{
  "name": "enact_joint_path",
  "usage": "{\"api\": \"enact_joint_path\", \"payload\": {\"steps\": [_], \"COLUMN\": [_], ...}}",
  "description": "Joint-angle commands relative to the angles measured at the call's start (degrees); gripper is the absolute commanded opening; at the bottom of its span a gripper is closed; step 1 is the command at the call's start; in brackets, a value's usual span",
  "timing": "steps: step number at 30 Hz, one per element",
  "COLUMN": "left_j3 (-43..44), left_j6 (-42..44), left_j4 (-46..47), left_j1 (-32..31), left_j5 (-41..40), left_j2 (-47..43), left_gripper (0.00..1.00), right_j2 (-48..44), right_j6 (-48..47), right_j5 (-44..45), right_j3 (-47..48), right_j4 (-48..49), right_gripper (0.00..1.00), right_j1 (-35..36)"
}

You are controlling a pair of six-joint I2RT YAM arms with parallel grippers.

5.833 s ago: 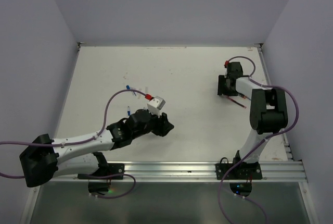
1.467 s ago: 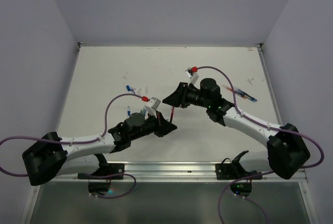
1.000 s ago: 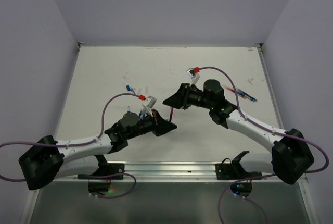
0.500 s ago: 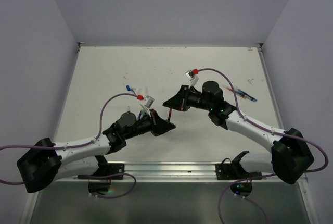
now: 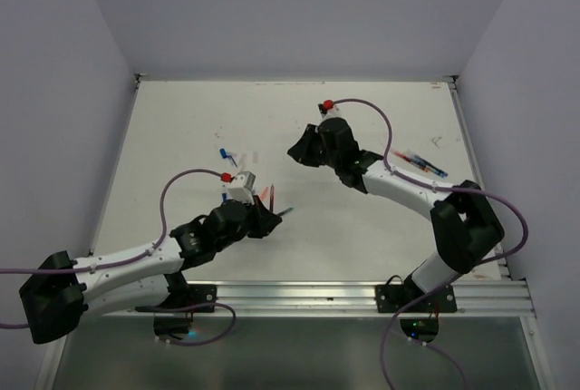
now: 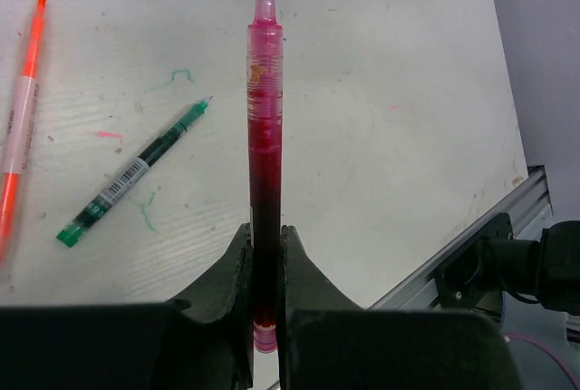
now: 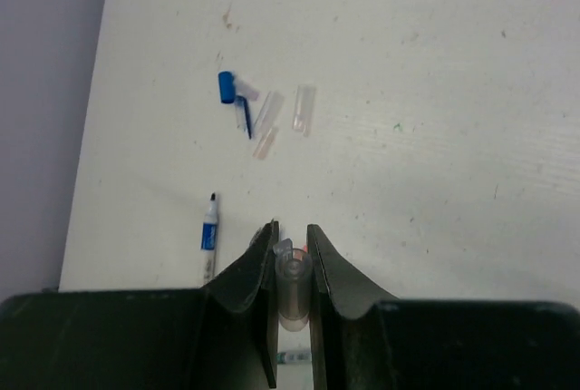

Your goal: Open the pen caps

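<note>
My left gripper [image 6: 265, 236] is shut on a red pen [image 6: 265, 136], which sticks out forward with its bare tip uncovered. In the top view that gripper [image 5: 264, 219] sits low over the table's near middle. My right gripper [image 7: 292, 236] is shut on a clear pen cap [image 7: 292, 281] held end-on between the fingers. From above it [image 5: 296, 151] hovers further back, apart from the left one. A blue cap [image 7: 226, 87] and two clear caps [image 7: 268, 113] lie loose on the table at the back left.
A green pen lies right of the red pen and an orange pen [image 6: 23, 118] left of it. A blue-labelled pen [image 7: 209, 227] lies near the loose caps. More pens [image 5: 419, 161] rest at the right. A metal rail [image 5: 362, 295] runs along the near edge.
The right gripper closed at the red pen's end, then drew away toward the back with the cap. The left arm pulled back toward the near left with the uncapped pen.
</note>
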Motion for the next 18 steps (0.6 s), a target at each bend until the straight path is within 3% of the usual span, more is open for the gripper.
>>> {"api": "enact_joint_path", "payload": {"steps": [1, 5, 10, 18], "left_j3": [-1.47, 0.63, 7.47, 16.36], "left_j6": [1.07, 0.55, -0.34, 5.73], "left_j4": [-3.18, -13.54, -27.77, -33.86], "left_j1": [-0.06, -0.06, -0.06, 0.02], "left_j5": [-4.00, -12.93, -23.15, -28.79], "left_j2": [-5.31, -9.62, -13.75, -15.78], "left_gripper": [0.00, 0.00, 0.00, 0.00], "right_j2": [6.03, 17.38, 25.48, 36.20], "right_j6": [-3.13, -4.54, -3.31, -2.16], "right_j5": [4.32, -0.94, -3.68, -6.40], "right_j3": [7.91, 19.61, 25.69, 33.25], "right_j4": [-2.34, -11.21, -11.24, -11.40], "right_gripper": [0.00, 0.00, 0.01, 0.03], "right_j1": [0.17, 0.17, 0.08, 0.34]}}
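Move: The right gripper, holding the clear cap, heads for the loose clear caps on the table, some 10 cm ahead, 16 cm to its left and 16 cm below; the blue cap is about 6 cm left of them and slightly farther out. For the left gripper with the red pen, the row of uncapped pens lies roughly 11 cm ahead, 8 cm left and 10 cm below; the orange pen is 4 cm right of that row, the green pen 7 cm ahead and 1 cm left of the gripper. Bring the right gripper down about 13 cm towards the loose caps, reaching forward and left first, then mostly sinking, tipping the fingers some 15 degrees further down and keeping the cap pinched. Meanwhile swing the left gripper left about 9 cm, then increasingly up, until the pen row lies straight ahead of it, turning counter-clockwise and keeping hold of the red pen. ##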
